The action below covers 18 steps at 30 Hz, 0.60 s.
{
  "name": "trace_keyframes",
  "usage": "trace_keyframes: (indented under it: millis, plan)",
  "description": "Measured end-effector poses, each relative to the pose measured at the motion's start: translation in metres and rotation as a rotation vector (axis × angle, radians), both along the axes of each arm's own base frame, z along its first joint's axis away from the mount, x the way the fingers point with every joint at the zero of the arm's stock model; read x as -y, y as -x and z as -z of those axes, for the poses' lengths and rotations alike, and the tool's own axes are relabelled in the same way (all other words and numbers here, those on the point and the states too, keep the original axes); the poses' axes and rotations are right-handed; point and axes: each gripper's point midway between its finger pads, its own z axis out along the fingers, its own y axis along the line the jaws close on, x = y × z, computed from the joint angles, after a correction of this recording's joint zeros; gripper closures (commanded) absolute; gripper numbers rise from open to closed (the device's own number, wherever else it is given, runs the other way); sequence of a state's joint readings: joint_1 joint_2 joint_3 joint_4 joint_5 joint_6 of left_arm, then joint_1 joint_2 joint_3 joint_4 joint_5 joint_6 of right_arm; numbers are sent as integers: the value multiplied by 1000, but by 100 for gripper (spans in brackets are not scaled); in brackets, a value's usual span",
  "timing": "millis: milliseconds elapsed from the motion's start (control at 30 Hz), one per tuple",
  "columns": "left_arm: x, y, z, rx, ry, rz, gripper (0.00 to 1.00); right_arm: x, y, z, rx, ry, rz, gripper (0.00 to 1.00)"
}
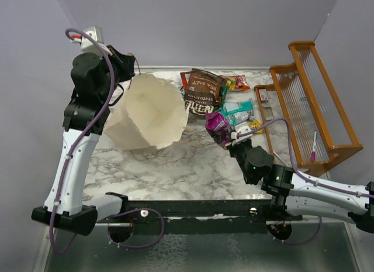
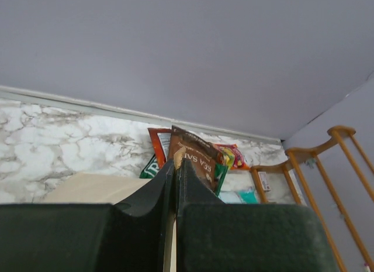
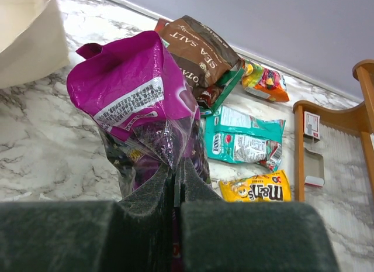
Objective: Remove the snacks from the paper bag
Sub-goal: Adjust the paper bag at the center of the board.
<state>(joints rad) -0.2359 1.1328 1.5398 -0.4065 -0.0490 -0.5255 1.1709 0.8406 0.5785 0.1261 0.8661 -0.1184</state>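
Observation:
The cream paper bag [image 1: 151, 111] hangs from my left gripper over the marble table, its mouth up. My left gripper [image 1: 130, 66] is at the bag's far upper corner, shut on a tan strip of the bag [image 2: 179, 155]. My right gripper [image 3: 177, 167] is shut on the bottom edge of a purple snack bag [image 3: 140, 90], held up just right of the paper bag [image 3: 29, 32]. Beyond it lie a brown chip bag [image 1: 204, 90], a teal packet [image 3: 242, 140], a yellow M&M's pack [image 3: 257, 187] and a red-orange candy pack [image 3: 266, 82]. The bag's inside looks empty.
A wooden rack [image 1: 310, 102] stands along the right edge of the table, close to the snack pile. A red bag [image 2: 159, 144] and a green one [image 2: 151, 168] peek out under the brown chip bag. Grey walls close the table at the back and sides.

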Motion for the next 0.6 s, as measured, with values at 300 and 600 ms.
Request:
trace_keyframes:
  millis: [300,600]
  plan:
    - [-12,-19,-26,15,62,-99,100,6,3,-3,-11,-39,4,99]
    - [-79,4,84,-180,22,-341,98,6,4,1,-21,-27,4,99]
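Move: The left hand holds a handle of the empty paper bag high up; the bag's middle hangs roughly 27 cm below it, about straight under in depth and some 4 cm to the right. The brown chip bag lies about 22 cm farther out than this hand, 25 cm to its right and 42 cm below. For the right hand, waiting with the purple packet, the paper bag's middle is around 10 cm ahead, 30 cm left and 6 cm lower. Keeping its shut fingers on the paper bag's handle, the left hand finishes its upward, forward swing with only 2 to 3 cm more, then turns back and comes down quickly about 11 cm while sweeping some 8 cm to the left and easing back about 2 cm, letting the bag down towards the table. As it sinks, the wrist turns about 20 degrees counter-clockwise and the fingers tip about 10 degrees downward, so that the hand ends low to the left of the bag's mouth with the handle bowing from the fingertips to the rim. ##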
